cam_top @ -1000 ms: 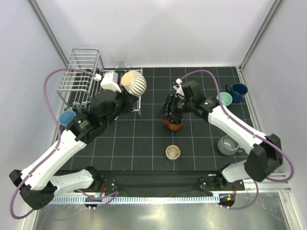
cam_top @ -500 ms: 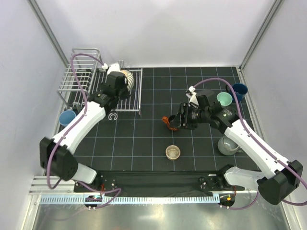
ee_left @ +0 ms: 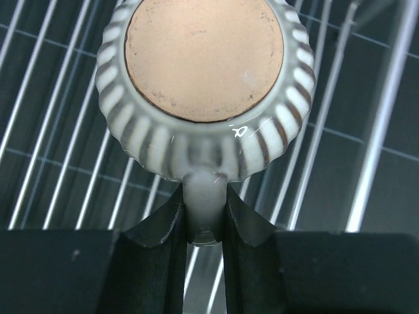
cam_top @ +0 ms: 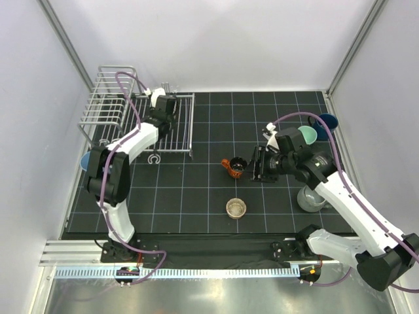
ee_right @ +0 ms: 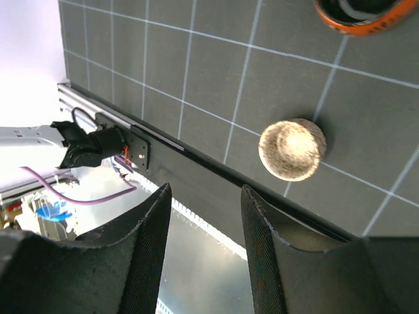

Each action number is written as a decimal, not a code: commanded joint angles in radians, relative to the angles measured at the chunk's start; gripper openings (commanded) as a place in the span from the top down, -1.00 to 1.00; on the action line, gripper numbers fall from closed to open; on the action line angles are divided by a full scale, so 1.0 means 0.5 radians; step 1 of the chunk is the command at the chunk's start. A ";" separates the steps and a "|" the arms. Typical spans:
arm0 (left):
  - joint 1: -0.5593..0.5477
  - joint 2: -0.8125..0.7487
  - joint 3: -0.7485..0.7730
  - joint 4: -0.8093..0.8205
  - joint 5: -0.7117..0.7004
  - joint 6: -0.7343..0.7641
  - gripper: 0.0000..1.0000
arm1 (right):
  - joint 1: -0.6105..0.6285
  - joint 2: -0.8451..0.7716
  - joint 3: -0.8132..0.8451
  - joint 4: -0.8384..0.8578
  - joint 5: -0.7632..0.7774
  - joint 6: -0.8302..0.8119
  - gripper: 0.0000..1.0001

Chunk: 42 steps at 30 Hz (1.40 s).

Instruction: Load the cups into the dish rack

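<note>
My left gripper (ee_left: 204, 204) is shut on the handle of the ribbed cream cup (ee_left: 204, 62). The cup hangs base-up over the flat slats of the silver dish rack (ee_left: 62, 163). From above, the left gripper (cam_top: 165, 108) is over the rack's flat part (cam_top: 182, 134), and the cup is hidden under it. My right gripper (cam_top: 256, 165) stands open and empty just right of the orange-brown cup (cam_top: 234, 167) on the mat. In the right wrist view the gripper (ee_right: 204, 191) points past the small tan cup (ee_right: 292, 148), with the orange-brown cup's rim (ee_right: 357, 16) at the top edge.
The small tan cup (cam_top: 236, 208) sits mid-mat near the front. A grey cup (cam_top: 311, 198) lies under the right forearm. Pale green (cam_top: 306, 135) and dark blue (cam_top: 325, 122) cups stand at the right edge. A light blue tumbler (cam_top: 87, 161) peeks out in front of the rack's railed basket (cam_top: 108, 98).
The left arm has swung the ribbed cream cup back over the rack's flat slats. The right gripper has drawn away to the right from the orange-brown cup, which stays on the mat.
</note>
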 commanded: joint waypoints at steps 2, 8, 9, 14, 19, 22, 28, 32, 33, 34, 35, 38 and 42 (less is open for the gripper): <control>0.095 0.090 0.216 0.404 -0.182 0.029 0.99 | -0.059 -0.116 -0.040 -0.103 0.091 -0.040 0.03; 0.129 0.277 0.410 0.425 -0.250 0.109 1.00 | -0.166 -0.134 -0.013 -0.222 0.119 -0.126 0.03; 0.132 0.323 0.431 0.422 -0.271 0.118 1.00 | -0.182 -0.128 -0.010 -0.234 0.104 -0.141 0.03; 0.178 0.412 0.514 0.422 -0.354 0.146 1.00 | -0.246 -0.079 0.009 -0.265 0.073 -0.196 0.03; 0.200 0.465 0.548 0.416 -0.511 0.174 1.00 | -0.308 -0.030 0.012 -0.271 0.036 -0.267 0.03; 0.231 0.462 0.536 0.407 -0.563 0.122 0.99 | -0.341 0.004 0.021 -0.278 0.015 -0.294 0.03; 0.258 0.517 0.585 0.407 -0.692 0.149 0.99 | -0.348 0.056 0.036 -0.271 0.009 -0.331 0.03; 0.280 0.569 0.594 0.367 -0.774 0.103 1.00 | -0.351 0.068 0.036 -0.265 0.003 -0.331 0.03; 0.280 0.572 0.594 0.361 -0.793 0.100 1.00 | -0.348 0.071 0.036 -0.268 0.006 -0.337 0.03; 0.283 0.578 0.594 0.361 -0.814 0.097 1.00 | -0.348 0.074 0.042 -0.268 0.009 -0.337 0.03; 0.283 0.587 0.594 0.361 -0.815 0.100 1.00 | -0.348 0.084 0.042 -0.268 0.009 -0.340 0.03; 0.295 0.624 0.615 0.361 -0.845 0.097 1.00 | -0.351 0.096 0.046 -0.262 0.009 -0.343 0.03; 0.320 0.643 0.622 0.345 -0.885 0.079 1.00 | -0.348 0.108 0.052 -0.265 0.015 -0.347 0.03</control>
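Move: The striped cup already hangs mouth down by its handle in the left fingers. Its goal, the rear left of the dish rack's lower level, lies about 10 cm ahead, 15 left and 8 below; the upper shelf is some 19 left, 3 ahead and slightly higher, the rack's right rail 10 right, 3 ahead and 8 lower. From the right hand that goal is roughly 40 ahead, 46 left and 17 below, the orange cup 12 ahead, 3 left, 20 below. Held by the handle, the striped cup is carried by the left arm about 7 cm forward, then some 11 cm left towards the upper-shelf side of the rack, sinking 4 cm, mostly late, while the wrist swings about 20 degrees counter-clockwise and its left side rises; the fingers keep their grip. The empty right hand, still partly open, shifts 5 cm right and sinks 4. ##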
